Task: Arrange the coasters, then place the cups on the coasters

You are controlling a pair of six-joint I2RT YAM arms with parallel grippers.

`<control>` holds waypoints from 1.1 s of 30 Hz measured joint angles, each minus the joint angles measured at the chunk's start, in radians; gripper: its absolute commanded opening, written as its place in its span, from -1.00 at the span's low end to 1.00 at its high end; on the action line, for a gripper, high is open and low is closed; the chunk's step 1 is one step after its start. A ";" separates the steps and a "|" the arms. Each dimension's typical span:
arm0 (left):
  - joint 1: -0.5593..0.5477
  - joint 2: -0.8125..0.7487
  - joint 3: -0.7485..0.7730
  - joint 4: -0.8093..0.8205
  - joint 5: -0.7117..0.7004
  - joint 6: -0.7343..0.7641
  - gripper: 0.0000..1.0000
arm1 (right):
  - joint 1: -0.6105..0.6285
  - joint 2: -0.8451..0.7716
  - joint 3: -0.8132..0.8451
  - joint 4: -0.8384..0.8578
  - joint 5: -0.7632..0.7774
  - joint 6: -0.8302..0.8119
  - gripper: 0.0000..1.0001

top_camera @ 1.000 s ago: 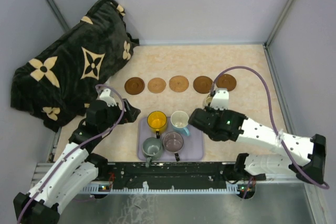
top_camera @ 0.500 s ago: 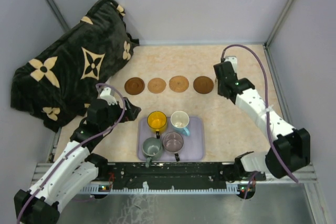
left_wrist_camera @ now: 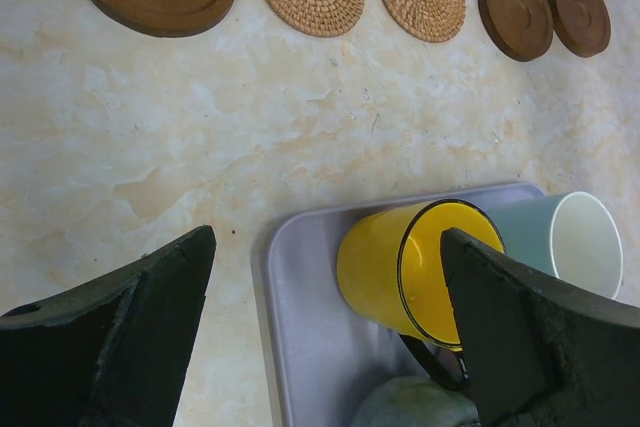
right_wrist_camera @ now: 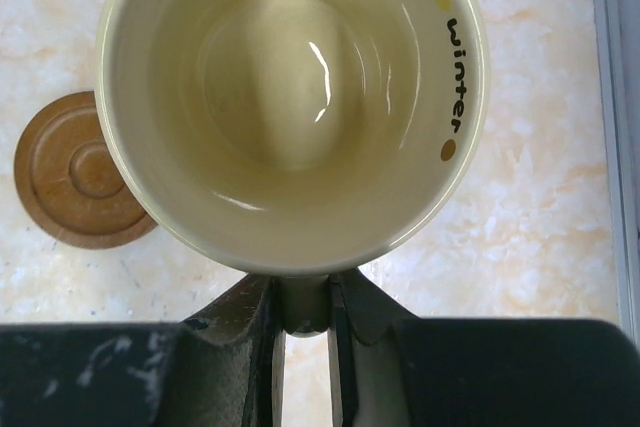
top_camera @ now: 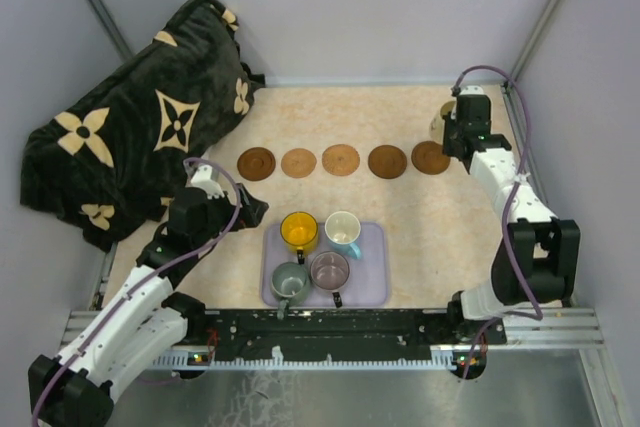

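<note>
Five round coasters lie in a row across the table: (top_camera: 257, 163), (top_camera: 298, 162), (top_camera: 340, 159), (top_camera: 387, 161), (top_camera: 430, 157). A lavender tray (top_camera: 372, 285) holds the yellow cup (top_camera: 299, 232), the light blue cup (top_camera: 343, 230), the grey-green cup (top_camera: 290, 279) and the mauve cup (top_camera: 329, 270). My right gripper (right_wrist_camera: 303, 312) is shut on the handle of the cream cup (right_wrist_camera: 290, 97), held upright at the back right just past the rightmost coaster (right_wrist_camera: 80, 172). My left gripper (left_wrist_camera: 328, 247) hangs open just off the tray's back left corner beside the yellow cup (left_wrist_camera: 400, 267).
A dark plush blanket (top_camera: 140, 117) with tan flower shapes fills the back left corner. Grey walls close in the table, and the right wall's foot (right_wrist_camera: 622, 97) runs close to the cream cup. Bare tabletop lies between the coaster row and the tray.
My right arm has swung from beside the tray to the back right, carrying the cream cup across the rightmost coaster to a spot beyond it. The left arm has stayed put.
</note>
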 measured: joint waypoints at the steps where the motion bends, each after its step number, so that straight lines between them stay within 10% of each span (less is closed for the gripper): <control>1: 0.000 0.003 -0.001 0.004 -0.002 0.000 1.00 | -0.011 0.016 0.000 0.016 -0.007 -0.005 -1.00; 33: 0.000 0.058 -0.033 0.069 -0.008 -0.001 1.00 | -0.005 0.218 0.000 0.042 -0.013 -0.049 -1.00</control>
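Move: I already hold the cream cup by its handle in my right hand. The rightmost coaster, hidden under the cup in that hand's own view, lies about 6 cm ahead, 3 cm to the left and some 13 cm below. The dark coaster beside it is about 5 cm ahead and 13 cm left, and the woven coaster past that is 5 cm ahead and 25 cm left, equally low. From my left hand the rightmost coaster is roughly 21 cm ahead, 44 cm right and 12 cm down. I lower the cup with my right hand about 8 cm towards the rightmost coaster, easing some 2 cm forward early on and drawing about 1 cm back as it gets low. My fingers tip downward by around 10 degrees on the way and keep their pinch on the handle. ##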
